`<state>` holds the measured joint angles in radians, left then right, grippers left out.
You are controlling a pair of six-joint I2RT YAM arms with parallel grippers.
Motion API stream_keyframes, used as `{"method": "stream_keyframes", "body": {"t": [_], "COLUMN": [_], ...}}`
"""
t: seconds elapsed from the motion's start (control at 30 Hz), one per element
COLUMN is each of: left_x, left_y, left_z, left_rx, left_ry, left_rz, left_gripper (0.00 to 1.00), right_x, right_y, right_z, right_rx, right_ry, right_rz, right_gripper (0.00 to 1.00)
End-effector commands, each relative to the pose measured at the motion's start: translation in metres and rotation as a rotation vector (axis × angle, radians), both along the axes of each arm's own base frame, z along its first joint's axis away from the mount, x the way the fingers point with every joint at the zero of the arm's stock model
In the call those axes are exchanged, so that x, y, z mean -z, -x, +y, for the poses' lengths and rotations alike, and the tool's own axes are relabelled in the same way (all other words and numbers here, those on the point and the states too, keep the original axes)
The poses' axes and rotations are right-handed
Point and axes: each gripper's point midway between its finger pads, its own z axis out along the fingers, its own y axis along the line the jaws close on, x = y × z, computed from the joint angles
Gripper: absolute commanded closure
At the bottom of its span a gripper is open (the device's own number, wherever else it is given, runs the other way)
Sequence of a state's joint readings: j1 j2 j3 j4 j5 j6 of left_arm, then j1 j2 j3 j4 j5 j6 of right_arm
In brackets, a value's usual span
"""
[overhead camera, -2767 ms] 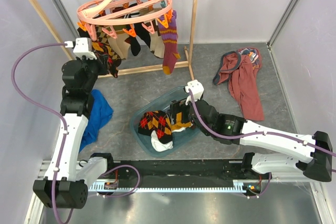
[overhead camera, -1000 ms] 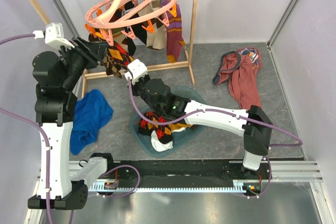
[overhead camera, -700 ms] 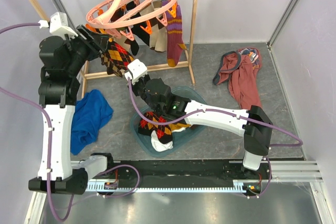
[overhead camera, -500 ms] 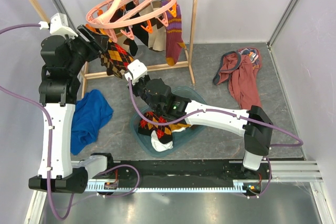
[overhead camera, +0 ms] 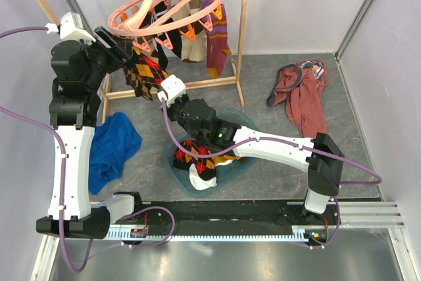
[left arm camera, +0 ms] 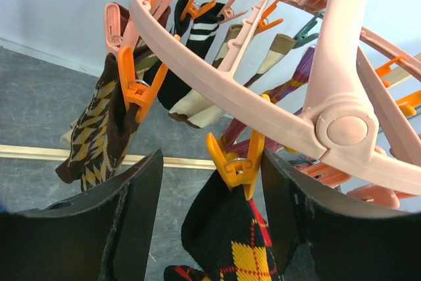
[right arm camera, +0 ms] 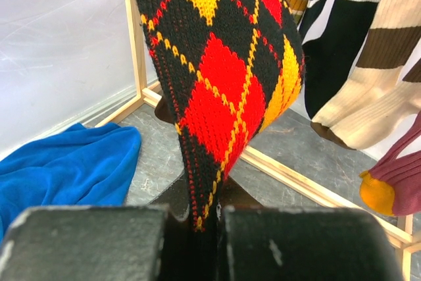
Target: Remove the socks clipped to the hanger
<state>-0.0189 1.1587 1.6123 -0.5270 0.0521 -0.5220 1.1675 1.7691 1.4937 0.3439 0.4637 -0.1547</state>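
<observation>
The salmon-pink ring hanger [overhead camera: 164, 8] hangs tilted from the rack rail. A black-red-yellow argyle sock [overhead camera: 146, 70] dangles from an orange clip [left arm camera: 233, 166] on its near left side. My left gripper [left arm camera: 212, 169] is open, one finger on each side of that clip and of the sock's top [left arm camera: 243, 241], not touching either. My right gripper [right arm camera: 207, 222] is shut on the argyle sock's lower end [right arm camera: 223, 77], just below the hanger [overhead camera: 166, 89]. More socks stay clipped: purple striped [overhead camera: 214, 37], black with white stripes [left arm camera: 197, 37], beige [right arm camera: 375, 103].
A teal basin [overhead camera: 245, 121] in mid-table holds another argyle sock and a white one. A blue cloth [overhead camera: 112, 146] lies by the left arm. A maroon garment [overhead camera: 306, 100] lies at the right. The wooden rack frame [overhead camera: 243, 24] stands at the back.
My left gripper has risen toward the hanger and opened its jaws wider around the orange clip. The hanger has swung a little. The right gripper keeps its hold on the argyle sock.
</observation>
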Motion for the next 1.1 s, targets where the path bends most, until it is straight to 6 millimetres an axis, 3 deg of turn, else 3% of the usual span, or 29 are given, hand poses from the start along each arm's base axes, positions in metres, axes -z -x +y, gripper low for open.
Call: {"method": "stream_keyframes", "body": {"t": [0.0,0.23,0.3,0.5,0.7,0.87,1.0,1.07], "left_x": [-0.031,-0.038,-0.040,-0.036,-0.038,-0.037,-0.035,-0.034], "left_y": [-0.003,-0.006,-0.006,-0.012,-0.011,-0.009,-0.006,-0.004], "left_z": [0.001,-0.001,-0.002,-0.004,-0.005,-0.008,-0.013,-0.017], "left_rx": [0.003,0.022,0.024,0.037,0.045,0.060,0.092,0.120], "left_ry": [-0.031,-0.061,-0.062,-0.060,-0.062,-0.068,-0.083,-0.090], "left_rz": [-0.099,-0.135,-0.142,-0.130,-0.138,-0.140,-0.142,-0.145], "left_gripper": [0.33,0.37,0.42,0.46,0.65,0.97,0.98,0.98], "right_x": [-0.034,-0.033,-0.032,-0.032,-0.034,-0.029,-0.024,-0.010], "right_y": [0.006,0.007,0.008,0.008,0.009,0.011,0.018,0.023], "right_z": [-0.010,-0.008,-0.008,-0.008,-0.008,-0.008,-0.015,-0.019], "right_rx": [-0.015,-0.021,-0.023,-0.026,-0.026,-0.038,-0.051,-0.060], "right_ry": [-0.077,-0.074,-0.072,-0.070,-0.071,-0.069,-0.071,-0.041], "right_rz": [-0.039,-0.036,-0.035,-0.033,-0.033,-0.005,0.068,0.115], "right_gripper": [1.00,1.00,1.00,1.00,1.00,1.00,1.00,0.97]}}
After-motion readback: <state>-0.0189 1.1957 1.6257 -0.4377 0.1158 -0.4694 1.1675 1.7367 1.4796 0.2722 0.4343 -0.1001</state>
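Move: The orange clip holding the black, red and yellow argyle sock stands about 2 cm ahead of the left fingertips and 1 cm to their right, level with them. The brown argyle sock's clip is some 6 cm left and 5 cm ahead; the hanger's round hub is 7 cm right, 2 cm ahead and 4 cm higher. The right hand holds the sock's lower end, with the sock's clip about 8 cm ahead, 8 cm left and 13 cm above. Left fingers ease 1–2 cm forward and up, squeezing the orange clip nearly shut; right keeps the sock pinched. ##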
